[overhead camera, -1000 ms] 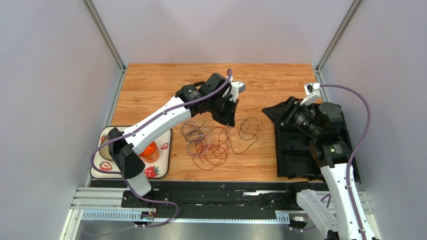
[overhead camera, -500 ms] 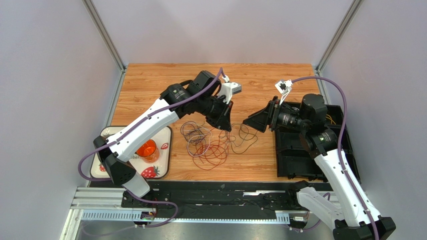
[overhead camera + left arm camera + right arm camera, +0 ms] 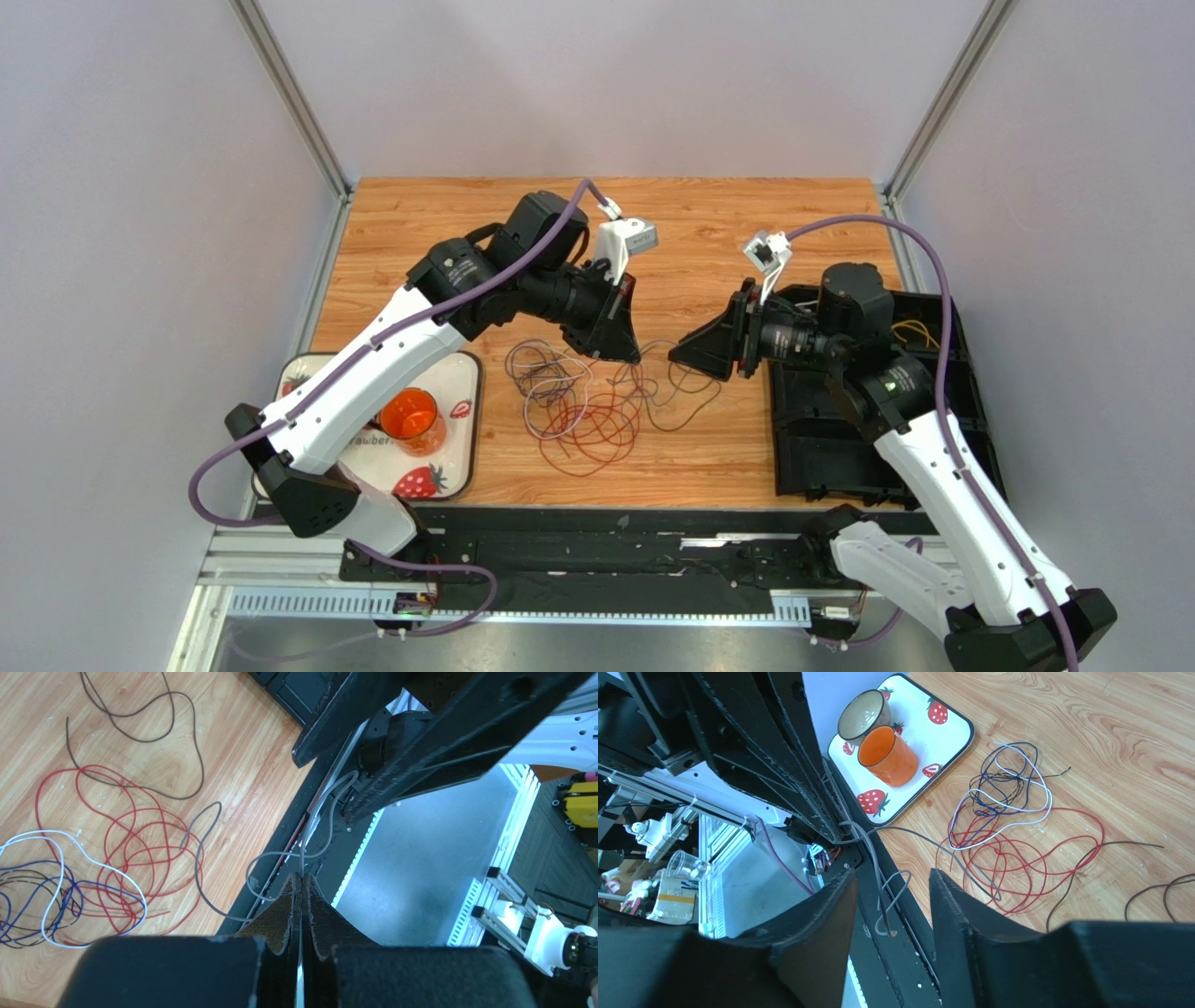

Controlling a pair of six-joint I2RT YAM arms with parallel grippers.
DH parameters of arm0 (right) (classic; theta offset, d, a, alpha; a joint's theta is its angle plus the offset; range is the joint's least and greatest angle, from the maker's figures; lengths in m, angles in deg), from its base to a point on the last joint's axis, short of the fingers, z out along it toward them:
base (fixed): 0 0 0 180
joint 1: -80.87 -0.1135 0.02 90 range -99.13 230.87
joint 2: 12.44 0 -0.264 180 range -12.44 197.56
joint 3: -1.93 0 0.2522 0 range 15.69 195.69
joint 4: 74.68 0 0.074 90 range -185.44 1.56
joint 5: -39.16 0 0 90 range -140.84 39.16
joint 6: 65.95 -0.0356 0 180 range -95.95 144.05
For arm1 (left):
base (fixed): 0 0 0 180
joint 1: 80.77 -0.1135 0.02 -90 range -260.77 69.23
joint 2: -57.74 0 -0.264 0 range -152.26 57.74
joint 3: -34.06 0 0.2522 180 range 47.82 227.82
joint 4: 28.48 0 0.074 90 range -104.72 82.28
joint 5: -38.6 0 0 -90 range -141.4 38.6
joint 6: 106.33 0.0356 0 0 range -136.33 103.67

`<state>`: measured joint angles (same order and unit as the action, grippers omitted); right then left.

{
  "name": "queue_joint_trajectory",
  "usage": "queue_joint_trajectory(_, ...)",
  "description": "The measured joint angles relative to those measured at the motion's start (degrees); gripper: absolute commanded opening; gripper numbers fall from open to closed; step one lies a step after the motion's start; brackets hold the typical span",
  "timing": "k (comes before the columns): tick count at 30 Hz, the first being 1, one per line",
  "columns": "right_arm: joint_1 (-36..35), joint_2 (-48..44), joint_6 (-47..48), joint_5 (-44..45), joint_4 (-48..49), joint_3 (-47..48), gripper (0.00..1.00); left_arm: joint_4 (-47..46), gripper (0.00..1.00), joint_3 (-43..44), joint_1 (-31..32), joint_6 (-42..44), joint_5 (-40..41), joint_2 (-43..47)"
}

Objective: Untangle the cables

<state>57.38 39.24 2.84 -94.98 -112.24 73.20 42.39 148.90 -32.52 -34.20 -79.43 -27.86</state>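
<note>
The cables lie in a loose tangle mid-table: red loops, a white strand, blue and dark strands, and a dark cable to the right. My left gripper hangs above the pile, shut on a grey cable that leaves its fingertips and droops down. My right gripper faces it from the right with jaws open. In the right wrist view the grey cable's hanging end sits between the open fingers, touching neither.
A strawberry-patterned tray at the left front holds an orange cup and a bowl. A black compartment tray lies at the right. Grey walls enclose the table on three sides.
My right arm swung left off the black tray toward the left gripper, and its jaws narrowed a little. The left gripper drew back and left slightly, still holding the grey cable.
</note>
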Motion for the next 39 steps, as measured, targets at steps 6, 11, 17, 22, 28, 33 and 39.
queue_joint_trajectory(6,-0.9,0.2,0.6,1.3,-0.2,0.0,0.00,-0.5,0.00,-0.3,0.0,-0.8,0.0,0.4)
queue_joint_trajectory(11,-1.6,0.0,0.3,2.2,-0.2,0.0,0.00,-0.8,0.42,-0.3,0.0,-1.4,0.2,0.4)
queue_joint_trajectory(17,-1.7,-0.2,0.2,9.6,-3.6,2.6,0.00,-0.7,0.73,-1.5,0.0,-2.7,4.7,1.6)
queue_joint_trajectory(22,-1.7,0.0,0.3,19.4,-8.2,9.5,0.00,2.0,0.73,-4.1,-1.1,-3.1,14.6,7.0)
queue_joint_trajectory(28,-1.7,0.4,-0.2,35.0,-14.1,17.3,0.00,5.2,0.71,-9.4,-2.0,-3.9,26.6,16.9)
queue_joint_trajectory(33,-1.7,0.6,-2.0,49.9,-19.4,20.3,0.00,7.5,0.74,-19.9,-2.0,-5.4,39.8,27.9)
queue_joint_trajectory(39,-1.7,0.8,-7.6,70.2,-26.8,20.9,0.00,5.7,0.73,-32.8,-2.0,-5.6,46.7,42.6)
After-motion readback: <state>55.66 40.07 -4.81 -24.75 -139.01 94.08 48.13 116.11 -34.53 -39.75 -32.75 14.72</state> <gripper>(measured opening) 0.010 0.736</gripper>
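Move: Held up some 30 cm over the table, the grey cable is pinched in the left fingers and runs across between the right hand's open tips; that handover stretch lies about 5 cm to the left hand's right and right at the right hand's point. The red tangle lies below, about 3 cm ahead and 10 cm left of the right hand; the black tray's white-cable compartment is 14 cm ahead and 19 cm right of it. The orange cup stands about 30 cm left and 3 cm ahead of the left hand. The right fingers shut on the grey cable while the left still holds it, then the left opens and lets go. The left hand swings about 22 cm left towards the orange cup, sinking late and turning counter-clockwise. The right hand, keeping its pinch, carries the cable some 17 cm right and 7 cm forward towards the black tray, over a rise, turning clockwise about 65 degrees. ##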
